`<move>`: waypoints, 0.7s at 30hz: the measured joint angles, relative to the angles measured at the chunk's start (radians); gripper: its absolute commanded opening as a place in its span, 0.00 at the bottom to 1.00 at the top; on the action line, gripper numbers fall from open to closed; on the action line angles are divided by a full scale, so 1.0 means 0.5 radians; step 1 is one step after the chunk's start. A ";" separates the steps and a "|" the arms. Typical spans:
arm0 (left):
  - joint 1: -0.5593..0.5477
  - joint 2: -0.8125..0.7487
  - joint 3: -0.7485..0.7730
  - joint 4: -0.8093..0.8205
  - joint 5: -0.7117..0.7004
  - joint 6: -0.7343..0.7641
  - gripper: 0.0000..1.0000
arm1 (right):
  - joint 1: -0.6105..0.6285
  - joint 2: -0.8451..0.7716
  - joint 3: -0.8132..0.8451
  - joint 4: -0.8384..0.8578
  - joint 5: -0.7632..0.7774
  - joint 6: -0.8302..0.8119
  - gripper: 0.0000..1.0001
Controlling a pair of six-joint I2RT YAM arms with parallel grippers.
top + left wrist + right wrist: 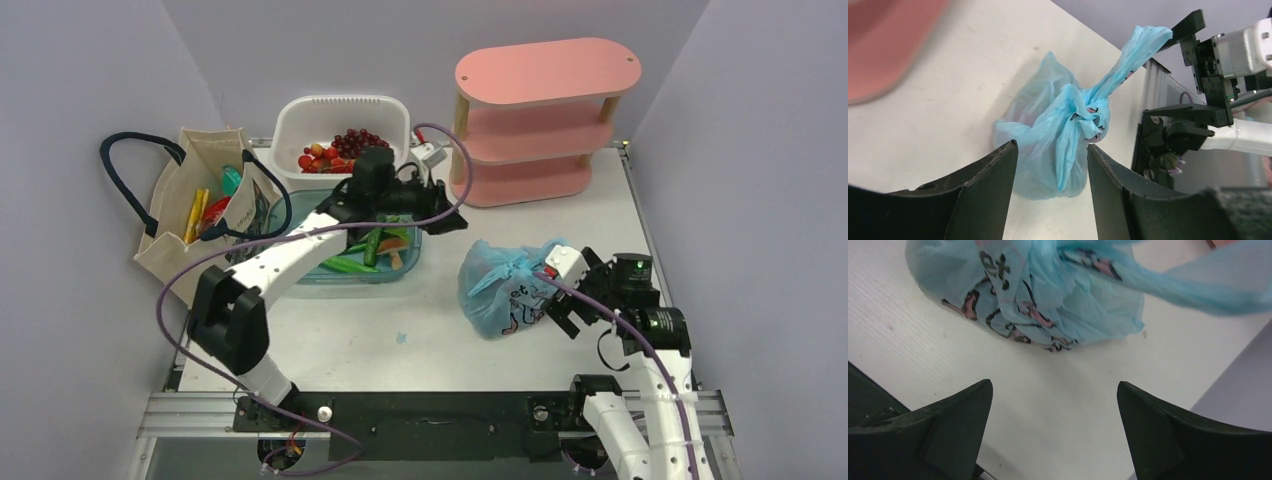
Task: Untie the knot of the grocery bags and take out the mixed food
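The light blue plastic bag (497,290) with pinkish print lies on the table right of centre. Its knot (497,272) is a bunched lump on top, still tied; one handle tail trails toward the right arm. In the left wrist view the bag (1048,145), the knot (1087,114) and the tail (1143,45) show beyond my fingers. My left gripper (448,224) is open and empty. My right gripper (553,298) is open and empty, close beside the bag's right side (1033,295). The beige canvas tote (200,215) with navy handles stands at the left with snack packets (212,205) inside.
A clear teal tub (405,268) with green vegetables lies under the left arm. A white slotted basket (340,112) with grapes and red fruit stands behind it. A pink tiered shelf (540,120) stands at the back right. The right table edge is close to the right gripper.
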 measured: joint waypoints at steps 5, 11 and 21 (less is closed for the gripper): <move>0.118 -0.350 -0.182 0.024 -0.100 0.275 0.52 | 0.153 0.237 0.000 0.214 -0.176 0.085 0.88; 0.126 -0.598 -0.384 -0.017 -0.131 0.650 0.53 | 0.342 0.411 -0.146 0.530 -0.197 0.227 0.66; 0.085 -0.780 -0.692 -0.143 -0.121 1.273 0.44 | 0.600 0.547 -0.238 0.962 -0.082 0.088 0.00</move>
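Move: The bag's knot lies about 10 cm to the left of the right hand, 8 cm ahead and 3 cm lower; the pink shelf's bottom tier stands some 34 cm ahead and 10 cm to the left. From the left hand the knot is roughly 14 cm to the right, 4 cm back and 12 cm below, while the vegetable tray is about 24 cm to its left, 6 cm farther out and 18 cm down. Leftward and forward, dipping about 3 cm, the right hand travels some 10 cm in to the near right side of the knot, turning slightly counter-clockwise; its wide-open fingers shut completely late on, pinching the plastic just below the knot. The half-open left hand clears out about 8 cm leftward towards the tray, first rising, then sinking and drawing back as it rolls some 35 degrees. ##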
